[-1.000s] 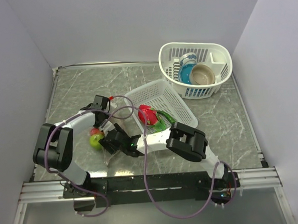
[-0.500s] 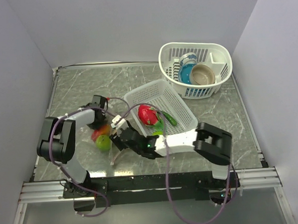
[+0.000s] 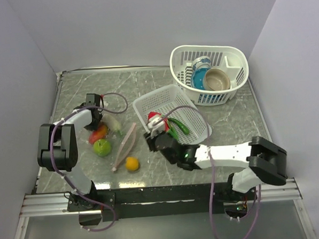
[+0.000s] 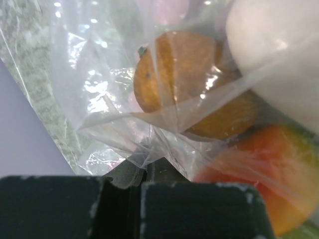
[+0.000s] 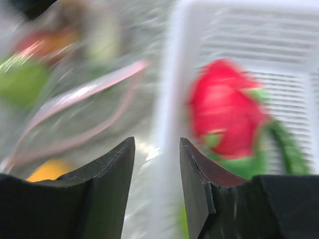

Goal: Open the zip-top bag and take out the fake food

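The zip-top bag [image 3: 119, 133] lies on the table, its pinkish zip strip [image 3: 125, 148] looping open toward the front. My left gripper [image 3: 94, 108] is shut on the bag's far corner; in the left wrist view [image 4: 144, 172] thin plastic is pinched between the jaws. Through the plastic I see an orange fruit [image 4: 184, 84] and a red-orange fruit [image 4: 264, 169]. A red-orange fruit [image 3: 98, 133] and a green fruit [image 3: 102, 148] lie in the bag. An orange fruit [image 3: 132, 164] lies outside on the table. My right gripper [image 3: 151, 135] is open and empty at the flat basket's near-left rim [image 5: 157, 142].
A flat white basket [image 3: 194, 113] holds a red fruit [image 3: 155, 119] and a green bean [image 3: 179, 125]. A taller white basket [image 3: 236, 59] at the back right holds a tan bowl [image 3: 217, 79] and a blue cup [image 3: 201, 70]. Walls stand on three sides.
My right gripper has risen from the bag and moved right to the basket. My left gripper pulled the bag's corner back-left. The zip mouth stands open and an orange fruit lies outside.
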Controlling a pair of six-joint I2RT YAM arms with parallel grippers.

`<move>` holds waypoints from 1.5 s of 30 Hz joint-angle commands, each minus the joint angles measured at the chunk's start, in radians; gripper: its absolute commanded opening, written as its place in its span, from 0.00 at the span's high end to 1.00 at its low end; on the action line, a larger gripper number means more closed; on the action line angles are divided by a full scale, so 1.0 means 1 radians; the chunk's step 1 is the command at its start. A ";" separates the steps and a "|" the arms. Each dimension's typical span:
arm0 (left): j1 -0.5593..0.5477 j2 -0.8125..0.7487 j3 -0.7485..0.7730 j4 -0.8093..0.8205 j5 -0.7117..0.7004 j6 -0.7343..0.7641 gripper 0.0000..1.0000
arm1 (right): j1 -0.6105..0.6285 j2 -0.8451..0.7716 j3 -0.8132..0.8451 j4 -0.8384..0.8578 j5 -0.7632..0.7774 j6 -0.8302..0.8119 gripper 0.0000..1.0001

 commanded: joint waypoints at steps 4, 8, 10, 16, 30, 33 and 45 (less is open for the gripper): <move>-0.003 -0.074 -0.043 -0.011 0.023 0.009 0.99 | -0.032 -0.067 0.040 -0.030 -0.149 -0.043 0.25; -0.003 -0.066 -0.033 -0.015 0.030 0.001 0.99 | 0.109 0.006 0.098 -0.108 -0.252 -0.165 0.00; -0.003 -0.066 -0.035 -0.014 0.034 0.003 0.99 | 0.144 0.063 0.148 -0.172 -0.301 -0.173 0.00; -0.003 -0.067 -0.037 -0.012 0.034 0.006 0.99 | 0.163 0.169 0.224 -0.247 -0.449 -0.204 0.00; -0.003 -0.078 -0.037 -0.011 0.038 0.017 0.99 | 0.168 0.393 0.345 -0.340 -0.691 -0.198 0.00; -0.003 -0.080 -0.040 -0.008 0.035 0.020 0.99 | 0.178 0.375 0.352 -0.367 -0.622 -0.198 0.00; -0.003 -0.083 -0.037 -0.009 0.040 0.017 0.99 | 0.181 0.376 0.442 -0.369 -0.683 -0.189 0.00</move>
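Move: The loose orange my right hand goes for lies on the table about 10 cm back and 7 cm left of it, some 12 cm below. The bag's pink seal strip runs about 11 cm left and 3 cm back of my hand. The green apple is roughly 20 cm left and 3 cm back, the red pepper in the tray about 6 cm ahead and 3 cm right. From my left hand the orange is some 18 cm back and 16 cm right. After a brief swing forward-right of about 4 cm, I bring my empty right hand back and left off the tray's rim and down towards the orange, ending some 15 cm back and 11 cm left of the start, opening the fingers wide and turning the wrist some 45 degrees counter-clockwise. I dip low, then lift about 5 cm, fingers still open. My left hand keeps its pinch on the bag. ##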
